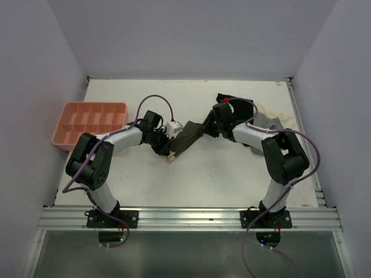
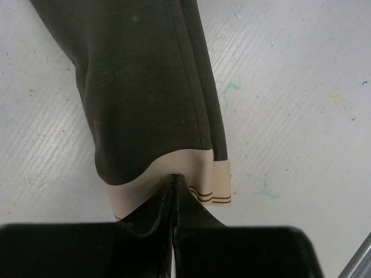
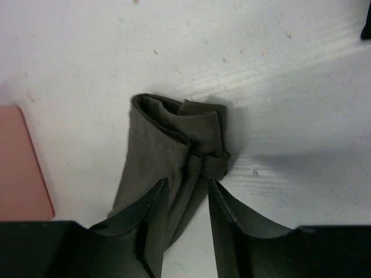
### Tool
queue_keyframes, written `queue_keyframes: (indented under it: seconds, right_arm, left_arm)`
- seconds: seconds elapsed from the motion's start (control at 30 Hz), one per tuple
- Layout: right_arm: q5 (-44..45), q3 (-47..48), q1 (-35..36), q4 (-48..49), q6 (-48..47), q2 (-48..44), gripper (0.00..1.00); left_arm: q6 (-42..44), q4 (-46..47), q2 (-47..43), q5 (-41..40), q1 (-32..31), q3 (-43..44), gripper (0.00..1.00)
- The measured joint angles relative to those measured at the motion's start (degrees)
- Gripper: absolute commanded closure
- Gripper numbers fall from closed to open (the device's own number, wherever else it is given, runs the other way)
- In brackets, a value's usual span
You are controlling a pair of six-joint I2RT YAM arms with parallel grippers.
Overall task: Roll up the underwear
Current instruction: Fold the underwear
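The underwear [image 1: 186, 140], dark brown with a pale beige waistband [image 2: 194, 167], lies as a long folded strip across the middle of the table between my two grippers. My left gripper [image 1: 166, 148] is at its near-left end. In the left wrist view that gripper [image 2: 174, 177] has its jaws pressed together on the waistband's edge. My right gripper [image 1: 207, 128] is at the far-right end. In the right wrist view its jaws [image 3: 186, 185] stand apart, and the bunched end of the underwear [image 3: 174, 139] lies loose between them on the table.
A pink compartment tray [image 1: 93, 121] stands at the left of the table, and its corner shows in the right wrist view [image 3: 17, 168]. A black garment [image 1: 236, 102] and a grey-and-cream garment [image 1: 273, 119] lie behind the right arm, near the right edge.
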Motion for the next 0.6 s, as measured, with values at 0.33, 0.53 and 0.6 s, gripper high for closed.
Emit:
queue_keyframes:
  seconds: [0.33, 0.53, 0.6]
  right_arm:
    - [-4.42, 5.40, -0.50, 3.43, -0.28, -0.92, 1.00]
    - [-9.27, 6.58, 0.94, 8.39, 2.69, 9.05, 1.00]
    - [-9.75, 7.15, 1.55, 8.48, 3.15, 12.37, 1.00]
  left_arm:
    - [1.09, 0.00, -1.90, -0.57, -1.49, -1.99, 1.00]
    - [0.98, 0.24, -1.99, -0.55, -1.53, -2.23, 1.00]
    - [0.81, 0.26, -1.99, -0.57, -1.53, -2.23, 1.00]
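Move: The far end of the underwear lies about 4 cm to the right hand's left, some 2 cm farther out and about 4 cm below it. From that hand, the tan waistband is roughly 14 cm left and 11 cm back, and the black cloth about 12 cm right and 8 cm out. The left hand already rests on the waistband; from it the far end is some 12 cm to the right and 11 cm ahead. Shut fingertips come down onto the underwear's far end: the right hand first hops up about 6 cm and slightly forward while closing its part-open fingers, then swings left and sinks some 8 cm, ending about 6 cm left of its start, turned roughly 10 degrees. The left hand keeps its shut fingertips on the waistband and drags it back about 1 cm. ##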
